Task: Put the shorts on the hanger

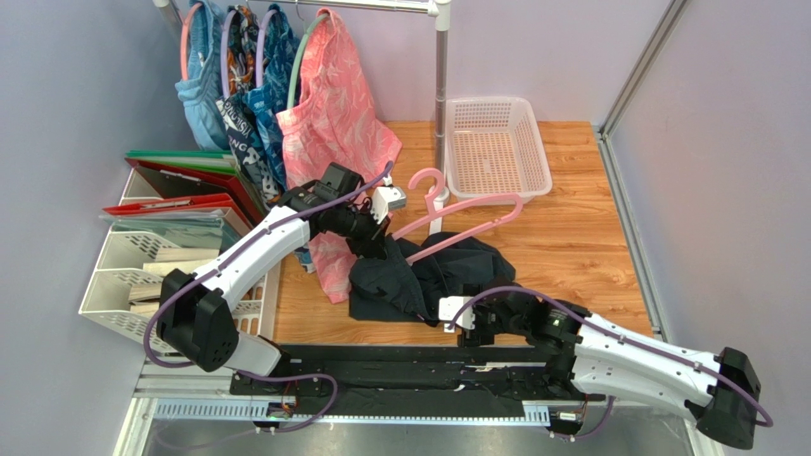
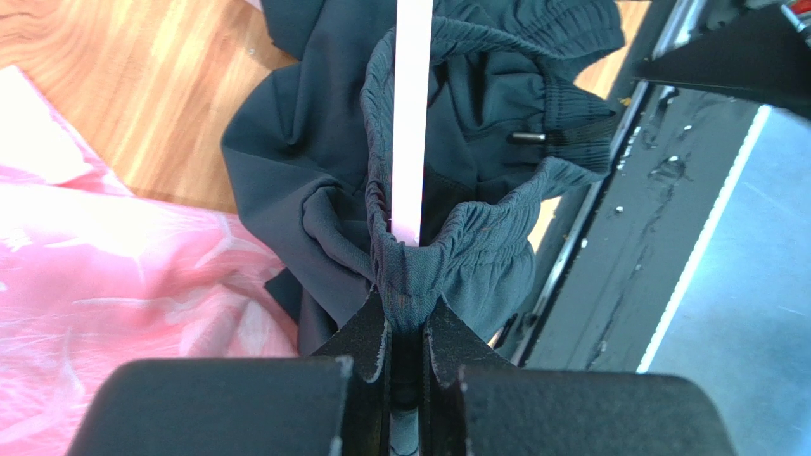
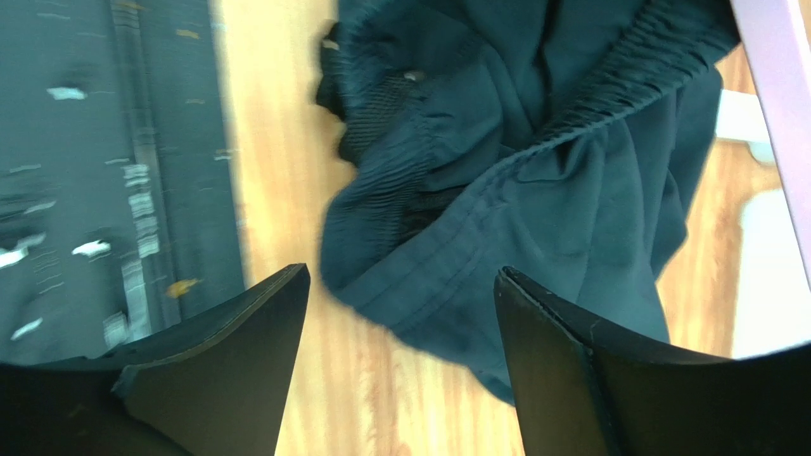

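Observation:
The black shorts [image 1: 428, 280] lie crumpled on the wooden table in front of the arms. The pink hanger [image 1: 466, 209] rests tilted above them, its lower bar running into the fabric. My left gripper [image 1: 390, 249] is shut on the shorts' gathered waistband [image 2: 457, 247], and the hanger's pale bar [image 2: 411, 114] comes out of the same pinch, with the waistband looped round it. My right gripper [image 1: 464, 318] hovers open at the shorts' near edge; its fingers [image 3: 238, 351] straddle bare wood and a hem of the shorts [image 3: 533, 161], holding nothing. A strip of the hanger [image 3: 776, 85] crosses the right wrist view's upper right corner.
A white mesh basket [image 1: 495, 147] stands at the back right beside the rack pole [image 1: 441, 76]. Patterned garments hang on the rack, and the pink leaf-print one [image 1: 333, 123] drapes onto the table by my left arm. File trays [image 1: 143, 275] with folders fill the left side.

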Available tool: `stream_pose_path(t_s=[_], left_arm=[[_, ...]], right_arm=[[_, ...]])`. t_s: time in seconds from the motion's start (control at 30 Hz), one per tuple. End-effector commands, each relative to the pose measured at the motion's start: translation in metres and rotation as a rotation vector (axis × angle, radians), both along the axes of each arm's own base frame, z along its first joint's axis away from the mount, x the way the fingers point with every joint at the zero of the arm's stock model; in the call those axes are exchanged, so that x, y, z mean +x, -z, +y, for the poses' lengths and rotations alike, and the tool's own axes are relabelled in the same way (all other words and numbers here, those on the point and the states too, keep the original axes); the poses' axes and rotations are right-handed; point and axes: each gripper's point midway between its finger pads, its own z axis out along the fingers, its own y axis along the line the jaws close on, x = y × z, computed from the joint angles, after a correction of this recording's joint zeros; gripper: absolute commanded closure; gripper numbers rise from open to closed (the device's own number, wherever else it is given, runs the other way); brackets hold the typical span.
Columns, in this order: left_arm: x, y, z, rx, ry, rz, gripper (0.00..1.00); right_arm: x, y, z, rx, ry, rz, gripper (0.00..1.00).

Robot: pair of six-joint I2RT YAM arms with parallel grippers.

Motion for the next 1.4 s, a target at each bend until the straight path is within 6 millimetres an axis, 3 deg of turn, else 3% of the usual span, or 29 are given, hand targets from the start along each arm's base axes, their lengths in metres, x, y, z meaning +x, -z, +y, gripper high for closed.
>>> stream_pose_path(t_s=[0.0, 0.27, 0.43, 0.63, 0.67, 0.73, 0.83, 0.9, 0.93, 1.27, 1.37], left_arm=[[0.007, -0.023, -0.010, -0.088, -0.015, -0.004, 1.00], [0.006, -0.027, -0.008, -0.109, -0.028, 0.011, 1.00], [0.002, -0.032, -0.001, -0.126, -0.048, 0.024, 1.00], [-0.011, -0.032, 0.015, -0.122, -0.009, 0.013, 1.00], [-0.014, -0.029, 0.017, -0.112, 0.012, 0.003, 1.00], [-0.017, -0.030, 0.021, -0.103, 0.027, -0.031, 1.00], [-0.023, -0.028, 0.027, -0.094, 0.058, -0.067, 1.00], [-0.029, -0.026, 0.031, -0.088, 0.077, -0.087, 1.00], [-0.030, -0.022, 0.034, -0.072, 0.085, -0.097, 1.00], [-0.034, -0.001, 0.063, 0.048, 0.123, -0.253, 1.00], [-0.032, 0.003, 0.071, 0.103, 0.147, -0.279, 1.00]], right_arm=[[0.049, -0.035, 0.025, 0.171, 0.161, -0.211, 0.26], [0.061, 0.010, 0.018, 0.070, 0.166, -0.272, 0.31], [0.075, 0.011, 0.002, 0.006, 0.169, -0.404, 0.36], [0.115, -0.006, -0.064, -0.072, 0.478, -0.365, 0.70], [0.124, -0.005, -0.081, -0.053, 0.556, -0.320, 0.83], [0.133, -0.013, -0.092, -0.036, 0.614, -0.276, 1.00], [0.148, -0.028, -0.108, 0.044, 0.726, -0.192, 1.00], [0.153, -0.025, -0.120, 0.084, 0.806, -0.107, 1.00], [0.161, -0.037, -0.122, 0.113, 0.831, -0.100, 1.00], [0.194, -0.039, -0.185, 0.302, 1.145, 0.200, 1.00], [0.201, -0.046, -0.189, 0.334, 1.161, 0.226, 1.00]])
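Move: The near right corner of the dark shorts' waistband lies about 5 cm ahead of the right hand, level with it sideways and some 5 cm lower. The hanger's middle is about 15 cm ahead, 1 cm left and 8 cm above that hand; the rack foot is roughly 24 cm ahead, 5 cm left and 7 cm below it. From the left hand, already pinching the waistband's other end at the hanger, that corner is about 17 cm right, 5 cm back and 12 cm down. Forward and slightly down, the open right hand dips into the shorts, shuts on the free side of the waistband, then pulls it on forward and right while rising about 8 cm, easing down a little last; in all some 18 cm forward and 13 cm right, wrist turning clockwise. The left keeps its pinch on band and hanger, drawing back and left late on. ##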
